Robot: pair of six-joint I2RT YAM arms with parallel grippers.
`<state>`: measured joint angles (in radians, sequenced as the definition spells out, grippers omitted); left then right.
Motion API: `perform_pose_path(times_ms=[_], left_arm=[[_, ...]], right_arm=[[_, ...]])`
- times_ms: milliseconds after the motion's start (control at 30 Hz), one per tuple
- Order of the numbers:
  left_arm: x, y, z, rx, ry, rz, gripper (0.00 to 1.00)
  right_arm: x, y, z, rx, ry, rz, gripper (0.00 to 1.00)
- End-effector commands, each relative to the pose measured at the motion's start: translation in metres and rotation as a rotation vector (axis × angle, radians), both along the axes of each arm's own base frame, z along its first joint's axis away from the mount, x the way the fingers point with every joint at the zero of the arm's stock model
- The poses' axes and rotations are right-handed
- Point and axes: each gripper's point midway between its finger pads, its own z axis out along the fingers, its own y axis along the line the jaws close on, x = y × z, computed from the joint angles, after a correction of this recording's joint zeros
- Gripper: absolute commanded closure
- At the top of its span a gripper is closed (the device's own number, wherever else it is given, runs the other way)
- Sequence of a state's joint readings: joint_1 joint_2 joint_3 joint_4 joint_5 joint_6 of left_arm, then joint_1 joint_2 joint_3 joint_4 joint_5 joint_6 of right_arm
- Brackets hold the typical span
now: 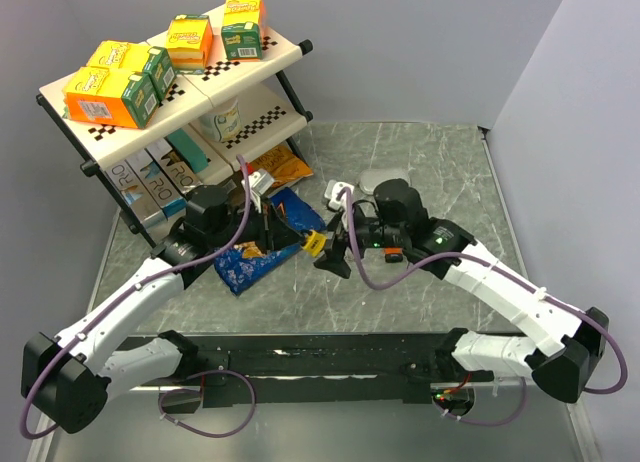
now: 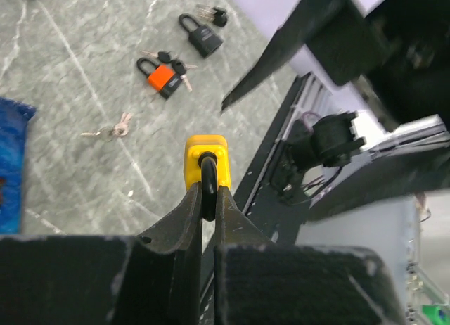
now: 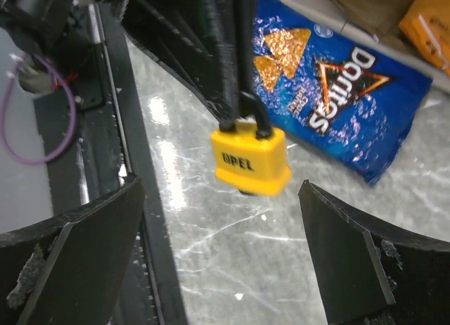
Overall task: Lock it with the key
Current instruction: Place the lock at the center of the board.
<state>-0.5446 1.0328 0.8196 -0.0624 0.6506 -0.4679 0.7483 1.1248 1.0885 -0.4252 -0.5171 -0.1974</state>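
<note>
My left gripper (image 2: 208, 195) is shut on the black shackle of a yellow padlock (image 2: 206, 160) and holds it above the table. In the right wrist view the padlock (image 3: 251, 160) hangs body down, with "OPEL" on its side. My right gripper (image 3: 221, 191) stands wide open just in front of it, one finger on each side, touching nothing. In the top view both grippers meet at the padlock (image 1: 313, 244) in the middle of the table. The key (image 2: 213, 15), a small bunch with black heads, lies on the table beside a black padlock (image 2: 200, 35), far from both grippers.
An orange padlock (image 2: 162, 79) with more keys and a loose silver key pair (image 2: 112, 131) lie on the marble top. A blue Doritos bag (image 3: 337, 107) lies behind the yellow padlock. A shelf rack (image 1: 180, 92) of boxes stands at the back left.
</note>
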Motion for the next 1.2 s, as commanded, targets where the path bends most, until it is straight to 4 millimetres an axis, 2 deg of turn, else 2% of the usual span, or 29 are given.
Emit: perform_pose_path(times_ms=[0,167,300,400,433,600,633,700,733,767,800,833,900,933,967,1000,1033,1100,1167], left_arm=[[-0.002,-0.009,0.050,-0.143,-0.079,-0.029,0.99],[-0.002,-0.008,0.051,-0.163,-0.062,-0.011,0.99],[-0.003,-0.008,0.051,-0.164,-0.065,-0.009,0.99],[-0.002,-0.009,0.052,-0.169,-0.063,-0.006,0.99],[-0.003,-0.009,0.053,-0.171,-0.063,-0.008,0.99],[-0.002,-0.007,0.051,-0.168,-0.064,0.001,0.99],[-0.002,-0.007,0.051,-0.168,-0.060,0.003,0.99],[-0.002,-0.008,0.050,-0.168,-0.057,0.002,0.99],[-0.002,-0.008,0.051,-0.168,-0.057,-0.001,0.99],[-0.002,-0.008,0.051,-0.166,-0.054,-0.004,0.99],[-0.003,-0.008,0.048,-0.153,-0.044,-0.004,0.93],[-0.003,-0.008,0.050,-0.149,-0.046,-0.005,0.75],[-0.002,-0.005,0.050,-0.137,-0.054,-0.002,0.53],[-0.003,-0.001,0.051,-0.129,-0.056,0.011,0.37],[0.001,0.004,0.051,-0.121,-0.062,0.037,0.30],[0.001,0.009,0.058,-0.122,-0.101,0.061,0.18],[0.006,0.016,0.052,-0.092,-0.088,0.112,0.10],[0.008,0.028,0.061,-0.078,-0.141,0.158,0.04],[0.013,0.040,0.064,-0.049,-0.159,0.239,0.04]], right_arm=[[0.010,0.013,0.019,-0.001,-0.176,0.005,0.01],[0.030,0.020,0.015,-0.045,-0.248,-0.080,0.04],[0.038,0.025,0.015,-0.061,-0.312,-0.110,0.07],[0.040,0.028,0.015,-0.067,-0.331,-0.117,0.13],[0.040,0.029,0.015,-0.065,-0.337,-0.118,0.21],[0.042,0.026,0.013,-0.076,-0.352,-0.130,0.42],[0.042,0.026,0.013,-0.079,-0.356,-0.126,0.51],[0.042,0.026,0.011,-0.084,-0.352,-0.123,0.60],[0.041,0.025,0.009,-0.089,-0.348,-0.124,0.74],[0.041,0.025,0.009,-0.089,-0.345,-0.127,0.79],[0.042,0.024,0.008,-0.092,-0.341,-0.130,0.85],[0.041,0.024,0.008,-0.089,-0.333,-0.132,0.91],[0.039,0.021,0.007,-0.095,-0.315,-0.133,0.97],[0.038,0.020,0.006,-0.091,-0.298,-0.141,1.00],[0.040,0.016,0.006,-0.091,-0.286,-0.157,1.00],[0.041,0.013,0.001,-0.104,-0.264,-0.169,1.00],[0.041,0.010,-0.001,-0.098,-0.224,-0.196,1.00],[0.047,0.002,-0.009,-0.095,-0.140,-0.251,1.00],[0.048,-0.003,-0.025,-0.136,-0.044,-0.280,1.00]])
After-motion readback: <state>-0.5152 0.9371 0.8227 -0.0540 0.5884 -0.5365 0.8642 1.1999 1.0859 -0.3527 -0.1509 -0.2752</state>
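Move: The yellow lock hangs by its shackle from the left fingers, its body about 3 cm right, 1 cm ahead and 1 cm below that hand; from the open right hand it lies roughly 3 cm left, 2 cm ahead and 3 cm lower. On the table some 22 cm below the right hand, the small keys lie about 7 cm ahead and 5 cm right, and the chips bag about 11 cm ahead and 14 cm left. Forward and left, about 4 cm in all, the right hand brings its open fingers around the yellow lock's body, rolling some 15 degrees, and pinches it while the left, still gripping the shackle, lifts it about 2.5 cm. The left then opens wide and backs off a couple of centimetres leftward; the right, keeping its grip, starts away rightward and slightly down. ##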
